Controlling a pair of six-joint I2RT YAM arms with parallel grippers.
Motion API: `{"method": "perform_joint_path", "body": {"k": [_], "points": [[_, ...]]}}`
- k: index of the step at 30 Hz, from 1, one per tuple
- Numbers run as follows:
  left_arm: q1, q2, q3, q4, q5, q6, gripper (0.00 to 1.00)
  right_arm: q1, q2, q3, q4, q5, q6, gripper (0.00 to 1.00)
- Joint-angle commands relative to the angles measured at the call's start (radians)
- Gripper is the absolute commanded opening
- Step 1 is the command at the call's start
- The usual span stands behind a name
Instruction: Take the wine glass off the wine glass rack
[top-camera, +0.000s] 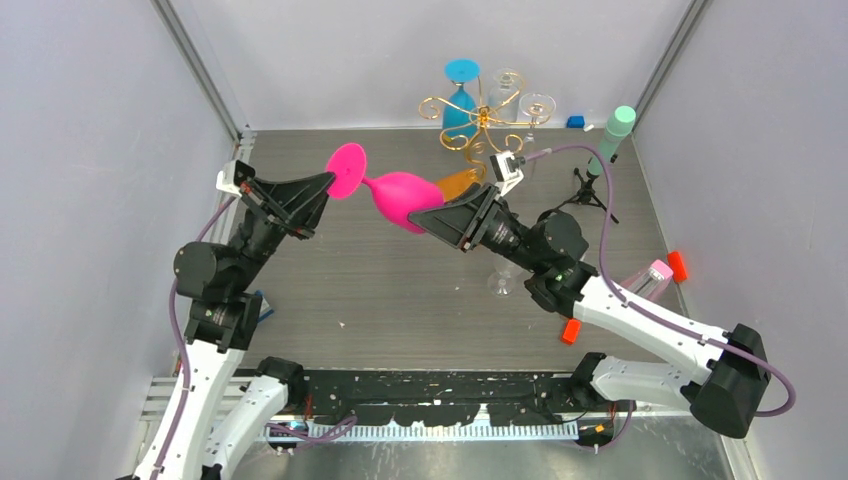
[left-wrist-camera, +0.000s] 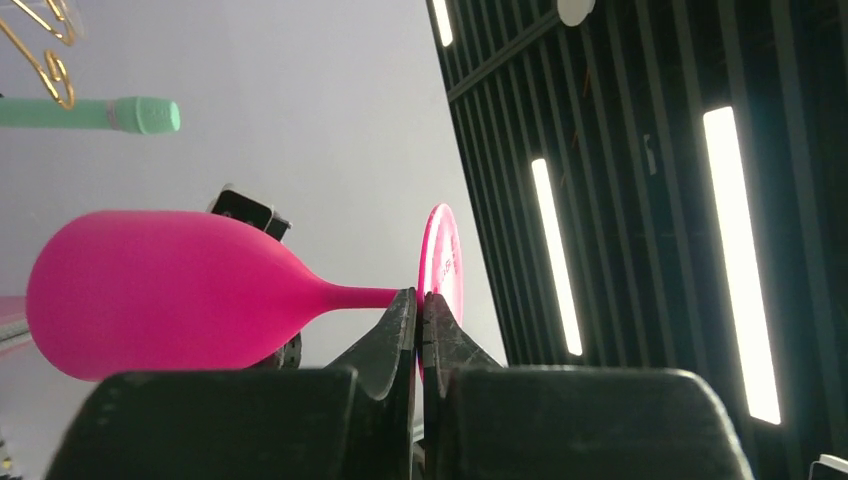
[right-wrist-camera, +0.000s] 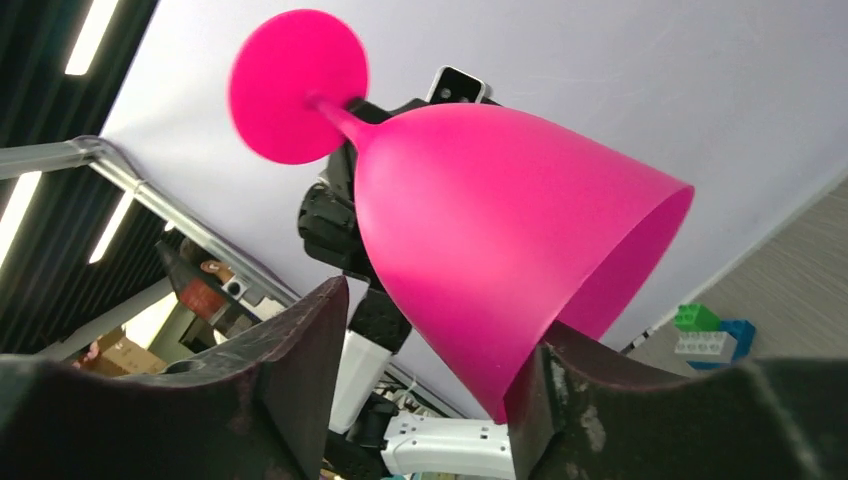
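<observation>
A pink wine glass (top-camera: 395, 195) lies sideways in the air between both arms, clear of the gold wire wine glass rack (top-camera: 480, 115) at the back. My left gripper (top-camera: 325, 185) is shut on its round foot, whose disc shows between the closed tips in the left wrist view (left-wrist-camera: 420, 300). My right gripper (top-camera: 432, 216) is open around the bowl's mouth end. In the right wrist view (right-wrist-camera: 440, 310) the bowl (right-wrist-camera: 500, 230) rests against the right finger, and the left finger (right-wrist-camera: 300, 350) stands apart from it. The rack carries a blue glass (top-camera: 460, 100) and two clear glasses (top-camera: 520, 95).
An orange-brown glass sits just behind the right gripper. A black tripod with a mint-green cylinder (top-camera: 615, 130) stands at the back right. A clear glass (top-camera: 498, 282) stands under the right arm. A pink-capped bottle (top-camera: 652, 274) and small orange pieces (top-camera: 678, 265) lie at the right.
</observation>
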Motion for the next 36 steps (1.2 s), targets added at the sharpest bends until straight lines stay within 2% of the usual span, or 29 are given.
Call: {"method": "perform_joint_path", "body": {"k": [1, 6, 9, 10, 12, 14, 18, 22, 25, 30, 33, 36], "points": [[0.002, -0.021, -0.007, 0.067, -0.022, -0.051, 0.00, 0.015, -0.024, 0.007, 0.223, -0.061, 0.026, 0.55], [0.002, -0.038, -0.016, 0.048, -0.051, -0.049, 0.00, 0.017, -0.040, -0.011, 0.260, -0.063, 0.028, 0.45], [0.002, -0.037, -0.017, 0.051, -0.054, -0.040, 0.03, 0.017, -0.043, -0.010, 0.271, -0.068, 0.032, 0.32], [0.002, -0.037, -0.008, 0.052, -0.056, -0.021, 0.06, 0.017, -0.044, -0.009, 0.274, -0.060, 0.031, 0.22], [0.002, -0.040, 0.028, 0.035, -0.060, 0.038, 0.20, 0.018, -0.051, -0.005, 0.257, -0.039, 0.025, 0.08], [0.002, -0.046, 0.078, 0.006, -0.067, 0.148, 0.36, 0.018, -0.063, 0.014, 0.202, -0.025, 0.002, 0.01], [0.002, -0.062, 0.173, -0.096, -0.064, 0.398, 0.66, 0.019, -0.092, 0.079, 0.014, -0.001, -0.084, 0.00], [0.002, -0.121, 0.172, -0.196, -0.090, 0.682, 0.80, 0.020, -0.109, 0.154, -0.238, 0.055, -0.184, 0.00], [0.002, -0.182, 0.139, -0.312, -0.134, 0.896, 0.87, 0.020, -0.109, 0.221, -0.467, 0.112, -0.265, 0.00], [0.002, -0.228, 0.108, -0.468, -0.201, 1.265, 0.90, 0.024, -0.053, 0.352, -0.855, 0.179, -0.408, 0.00], [0.002, -0.230, 0.099, -0.548, -0.284, 1.402, 0.90, 0.031, -0.011, 0.423, -1.060, 0.207, -0.467, 0.00], [0.002, -0.223, 0.091, -0.624, -0.402, 1.447, 0.90, 0.055, 0.017, 0.441, -1.153, 0.287, -0.522, 0.00]]}}
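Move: Within the left hand's still-shut fingers is the pink wine glass's foot; the glass's middle lies about 7 cm right of that hand, 1 cm ahead and 4 cm below. From the right hand, open at the bowl's rim, its middle is some 6 cm left, 2 cm ahead, 4 cm above. The rack stands about 28 cm ahead and 8 cm right, 22 cm lower; a clear wine glass stands about 4 cm ahead, 14 cm right and 35 cm below. Closing on the pink bowl's rim wall, the right hand drifts about 5 cm up and 4 cm back while the left keeps the foot. The left then opens wide, lets go and backs off leftward and down, rolling and turning counter-clockwise; the right, keeping its pinch, swings some 10 cm down and 6 cm forward, tipping its fingers down. ##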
